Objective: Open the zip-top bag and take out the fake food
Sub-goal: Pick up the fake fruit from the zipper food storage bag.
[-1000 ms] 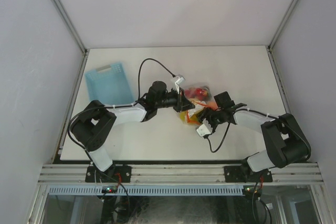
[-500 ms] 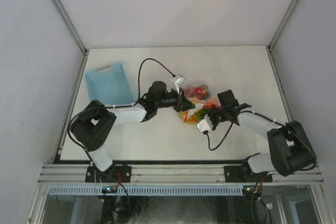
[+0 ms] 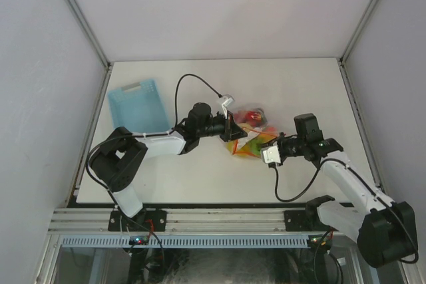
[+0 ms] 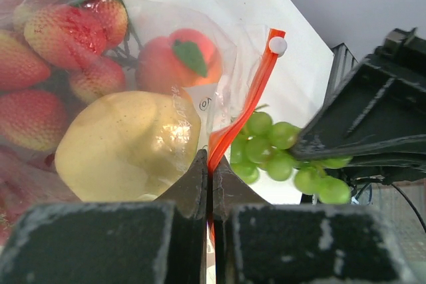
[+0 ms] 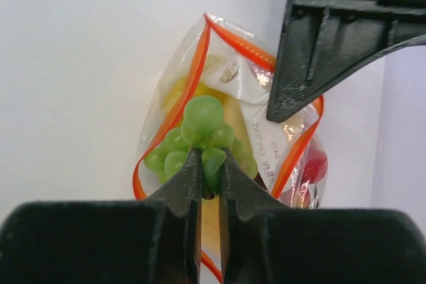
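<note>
The clear zip-top bag (image 3: 251,126) lies mid-table with its mouth open toward the front. My left gripper (image 4: 210,171) is shut on its red-orange zip strip (image 4: 247,101). Strawberries (image 4: 63,34), an orange fruit (image 4: 176,61) and a yellow fruit (image 4: 126,147) of the fake food show through the plastic. My right gripper (image 5: 211,167) is shut on a green grape bunch (image 5: 200,128), held just outside the bag's open mouth (image 5: 190,74). In the top view the right gripper (image 3: 265,144) sits right of the bag, facing the left gripper (image 3: 233,131).
A light-blue slotted basket (image 3: 138,106) lies at the left of the white table (image 3: 200,74). A left gripper finger (image 5: 333,38) hangs over the bag's right side in the right wrist view. Black cables loop beside both arms.
The right gripper closed on the grape bunch and moved up, bringing it out of the bag's mouth. The left gripper kept its hold on the zip strip.
</note>
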`<control>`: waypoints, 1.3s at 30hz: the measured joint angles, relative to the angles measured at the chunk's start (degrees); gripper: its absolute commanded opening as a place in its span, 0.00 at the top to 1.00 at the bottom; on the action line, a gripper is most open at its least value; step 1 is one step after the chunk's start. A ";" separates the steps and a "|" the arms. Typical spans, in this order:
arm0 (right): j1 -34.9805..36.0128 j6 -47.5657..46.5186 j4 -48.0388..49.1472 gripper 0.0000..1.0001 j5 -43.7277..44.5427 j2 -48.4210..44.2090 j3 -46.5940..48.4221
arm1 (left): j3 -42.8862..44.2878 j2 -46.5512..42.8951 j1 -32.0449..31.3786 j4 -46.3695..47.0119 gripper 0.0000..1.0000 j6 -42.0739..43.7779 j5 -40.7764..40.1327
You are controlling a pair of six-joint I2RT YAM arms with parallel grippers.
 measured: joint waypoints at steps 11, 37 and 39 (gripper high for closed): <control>-1.40 19.56 3.69 1.00 -5.64 -9.11 0.15 | 0.00 0.00 0.00 0.00 1.00 -0.46 -0.50; -7.65 55.93 16.44 1.00 -10.84 -10.16 9.25 | -3.65 -6.36 0.00 3.45 0.26 -1.22 -4.57; -7.82 57.75 17.03 1.00 -11.04 -9.75 9.25 | -5.11 -8.76 0.00 4.37 0.22 -0.31 -5.40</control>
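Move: The right hand has the green grapes pinched at its fingertips, the bunch about 2 cm left of its hand point, 1 cm ahead and 2 cm low; the bag's mouth lies some 3 cm left, 1 cm ahead and 4 cm below. The left hand still grips the orange rim, with the grapes about 5 cm to its right, 4 cm back and 3 cm below. From that left hand the strawberries lie roughly 6 cm ahead, 3 cm right and 10 cm down, and the banana 4 cm back, 2 cm left and 10 cm down. Keeping its pinch on the grapes, the right hand carries them almost straight up by about 15 cm, out of the bag's mouth, while its fingers, slanting down to the left at first, tip up some 30 degrees to nearly level and swing somewhat clockwise, slowing to a stop at the top. The left hand holds the orange rim nearly still for most of that rise, then opens its fingers wide, lets the rim go and backs off up about 4 cm and slightly left. ##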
